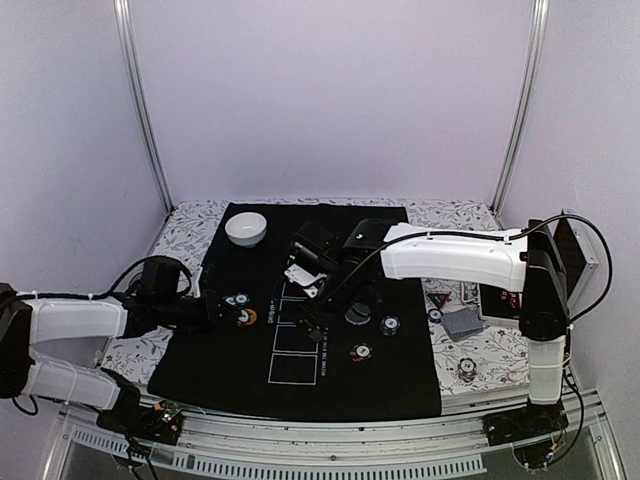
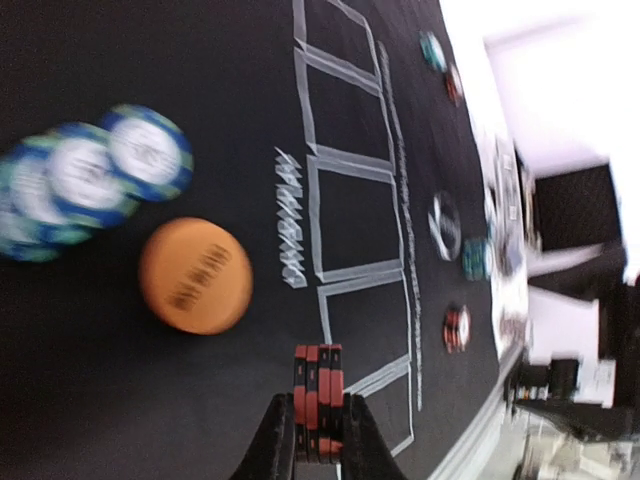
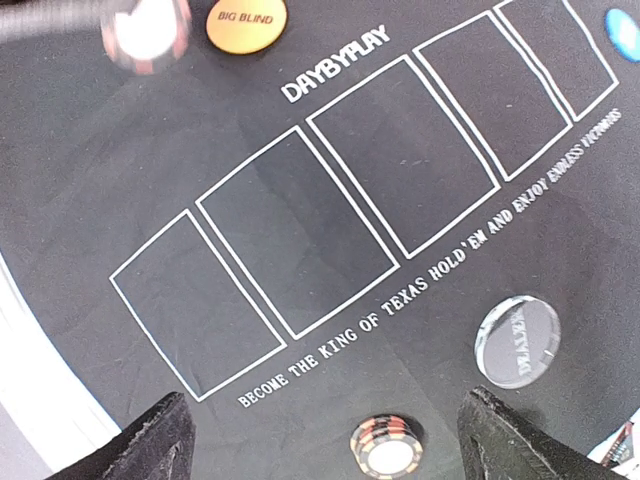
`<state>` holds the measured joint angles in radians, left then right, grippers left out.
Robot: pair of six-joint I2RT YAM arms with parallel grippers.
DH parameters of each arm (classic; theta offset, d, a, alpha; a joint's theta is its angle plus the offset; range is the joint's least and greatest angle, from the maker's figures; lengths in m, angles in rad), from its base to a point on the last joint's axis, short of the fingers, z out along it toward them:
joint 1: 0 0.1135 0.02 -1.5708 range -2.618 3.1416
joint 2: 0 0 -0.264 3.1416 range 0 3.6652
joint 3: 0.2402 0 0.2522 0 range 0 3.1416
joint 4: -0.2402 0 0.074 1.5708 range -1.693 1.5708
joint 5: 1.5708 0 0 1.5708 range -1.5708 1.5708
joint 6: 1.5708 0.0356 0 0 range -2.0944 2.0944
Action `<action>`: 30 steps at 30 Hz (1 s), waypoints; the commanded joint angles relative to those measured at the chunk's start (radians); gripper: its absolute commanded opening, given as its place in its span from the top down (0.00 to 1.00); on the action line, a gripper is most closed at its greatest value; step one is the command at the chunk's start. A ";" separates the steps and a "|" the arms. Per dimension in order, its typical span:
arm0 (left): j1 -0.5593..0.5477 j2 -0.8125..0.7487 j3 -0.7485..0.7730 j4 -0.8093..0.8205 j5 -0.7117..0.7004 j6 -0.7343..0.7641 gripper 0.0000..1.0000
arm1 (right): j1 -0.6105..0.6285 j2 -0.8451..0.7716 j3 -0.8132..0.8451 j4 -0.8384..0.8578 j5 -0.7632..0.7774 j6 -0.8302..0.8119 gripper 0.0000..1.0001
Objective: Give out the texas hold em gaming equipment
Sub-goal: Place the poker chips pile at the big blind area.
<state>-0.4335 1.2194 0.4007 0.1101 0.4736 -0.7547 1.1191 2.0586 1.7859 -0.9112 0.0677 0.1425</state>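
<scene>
My left gripper (image 2: 318,440) is shut on a red-and-black chip stack (image 2: 318,395), held on edge just above the black mat (image 2: 120,400). It is beside the orange Big Blind disc (image 2: 195,275) and overlapping blue and teal chips (image 2: 95,175). In the top view the left gripper (image 1: 230,313) is at the mat's left side. My right gripper (image 3: 330,450) is open and empty above the mat, over a red chip stack (image 3: 385,447). The clear dealer disc (image 3: 517,340) lies to its right. The held stack (image 3: 147,30) shows blurred beside the orange disc (image 3: 246,22).
A teal stack (image 1: 390,325) and a red stack (image 1: 361,352) stand right of the white rectangles (image 1: 295,345). Grey-backed cards (image 1: 462,322), a black-red triangle (image 1: 437,298) and a dark stack (image 1: 467,368) lie on the patterned cloth at the right. A white bowl (image 1: 245,228) sits at the mat's far left.
</scene>
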 commanded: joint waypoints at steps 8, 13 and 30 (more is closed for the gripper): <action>0.328 -0.147 -0.190 0.032 -0.006 -0.087 1.00 | -0.004 -0.053 -0.019 -0.029 0.087 0.002 0.06; 0.346 -0.114 -0.224 0.057 0.001 -0.106 1.00 | -0.006 -0.055 -0.022 -0.033 0.094 0.002 0.05; 0.357 -0.139 -0.257 -0.056 -0.114 -0.134 0.64 | -0.007 -0.051 -0.006 -0.036 0.100 -0.011 0.05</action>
<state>-0.0856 1.0962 0.1619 0.1295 0.4225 -0.8761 1.1164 2.0430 1.7729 -0.9367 0.1490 0.1375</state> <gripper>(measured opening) 0.349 0.948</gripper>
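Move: About 10 cm to the left hand's left, level with it and some 6 cm below, lies the bare patch of mat meant for the red poker chips it already holds. The big blind button sits about 3 cm ahead of this hand and 1 cm left; the green-blue chips lie roughly 7 cm ahead and 4 cm left, both about 6 cm down. From the right hand, that bare patch is some 25 cm left, 2 cm ahead and 10 cm down. Swinging the held red chips about 11 cm left, away from the right hand and past the near side of the big blind button, the left hand turns some 25 degrees counter-clockwise and sinks about 5 cm to the mat. After a short stop the fingers part a little to let go of the chips, with a last small push left and down. ##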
